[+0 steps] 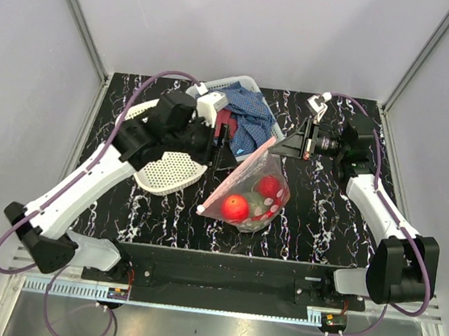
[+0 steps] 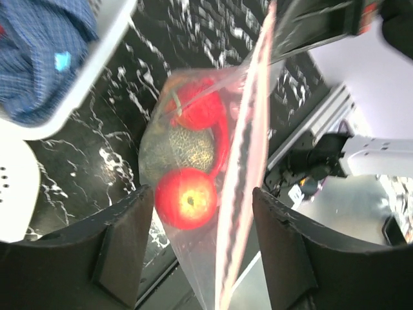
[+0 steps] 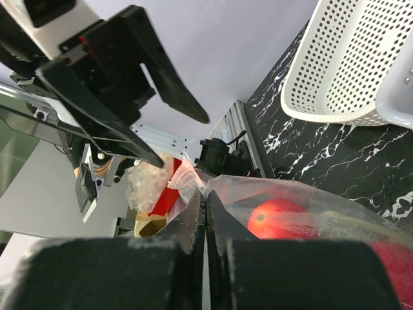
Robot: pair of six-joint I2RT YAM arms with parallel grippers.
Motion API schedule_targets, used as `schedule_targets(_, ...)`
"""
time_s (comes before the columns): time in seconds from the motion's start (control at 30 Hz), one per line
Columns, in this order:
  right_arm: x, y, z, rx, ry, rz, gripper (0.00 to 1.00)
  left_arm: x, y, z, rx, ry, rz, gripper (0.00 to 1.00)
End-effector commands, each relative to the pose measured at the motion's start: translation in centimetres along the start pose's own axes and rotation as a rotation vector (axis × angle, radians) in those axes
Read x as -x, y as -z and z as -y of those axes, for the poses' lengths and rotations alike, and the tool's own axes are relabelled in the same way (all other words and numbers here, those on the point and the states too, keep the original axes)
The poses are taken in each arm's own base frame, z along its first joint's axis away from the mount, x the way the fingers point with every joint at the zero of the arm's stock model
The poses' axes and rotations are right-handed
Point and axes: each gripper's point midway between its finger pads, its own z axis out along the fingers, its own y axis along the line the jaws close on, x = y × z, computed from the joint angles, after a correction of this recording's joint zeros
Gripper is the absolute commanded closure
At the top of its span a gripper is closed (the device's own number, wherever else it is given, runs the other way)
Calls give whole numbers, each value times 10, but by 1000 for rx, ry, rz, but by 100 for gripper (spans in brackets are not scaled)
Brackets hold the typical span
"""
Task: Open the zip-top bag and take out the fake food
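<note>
The zip-top bag [image 1: 255,194] hangs tilted over the middle of the table, its lower end resting on the tabletop. My right gripper [image 1: 279,147] is shut on the bag's upper corner [image 3: 193,177]. Inside the bag lies fake food: a red round fruit [image 2: 186,198], a netted greenish melon [image 2: 187,147] and another red piece [image 2: 197,103]. My left gripper [image 2: 203,242] stands open astride the bag's pinkish zip strip [image 2: 248,161], with its fingers [image 2: 122,239] apart from the plastic on both sides. In the top view the left gripper [image 1: 225,148] sits just left of the bag's top edge.
A white perforated basket [image 1: 218,84] holding a blue cloth [image 1: 247,110] stands at the back, right behind the left gripper. A second white perforated basket [image 1: 171,170] lies under the left arm. The table's front rail [image 1: 222,261] runs close below the bag.
</note>
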Motion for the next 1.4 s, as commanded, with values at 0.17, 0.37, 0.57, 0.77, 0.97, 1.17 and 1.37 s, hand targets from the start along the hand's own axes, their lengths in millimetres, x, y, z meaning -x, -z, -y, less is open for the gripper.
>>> schedule_targets(0.17,-1,-1,-16,43,60,-24,100,-3,-21,19,-149,7,-49,37)
schedule_targets(0.37,2,-3,-17,38,53,-15,100,-20,-37,22,-197,60,-99,46)
schedule_targets(0.57,12,-6,-16,15,12,5,100,-23,-43,26,-218,81,-107,76)
schedule_targets(0.77,15,-5,9,-228,-224,44,89,-8,-41,35,-226,172,-59,100)
schedule_targets(0.97,5,24,39,-624,-398,113,52,1,-44,41,-173,267,2,100)
schedule_targets(1.17,-3,64,30,-919,-335,120,12,-1,-50,37,-82,363,47,100)
schedule_targets(1.37,-22,43,0,-855,-334,94,6,-1,-63,35,-35,396,55,100)
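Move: To the left hand's right by about 4 cm, 2 cm back and 4 cm lower, runs the stretch of the bag's pink zip edge that its open fingers go for. Inside the bag, the tomato lies some 10 cm back, 4 cm right and 16 cm below that hand, and a second red food 4 cm back, 14 cm right, 17 cm below. From the right hand, shut on the bag's upper end, the same stretch of zip edge is about 8 cm left, 5 cm back, 4 cm below. Reaching right and down about 5 cm, the left hand comes onto the zip edge and closes, pinching one lip of the bag, then keeps hold while drawing a few centimetres farther right as its fingers tip downward. The right hand holds the upper end still until that grip is made, then opens wide and lets go, easing forward before moving 5 cm right and slightly down, its wrist swinging clockwise and tipping down by some 50 degrees in all. ##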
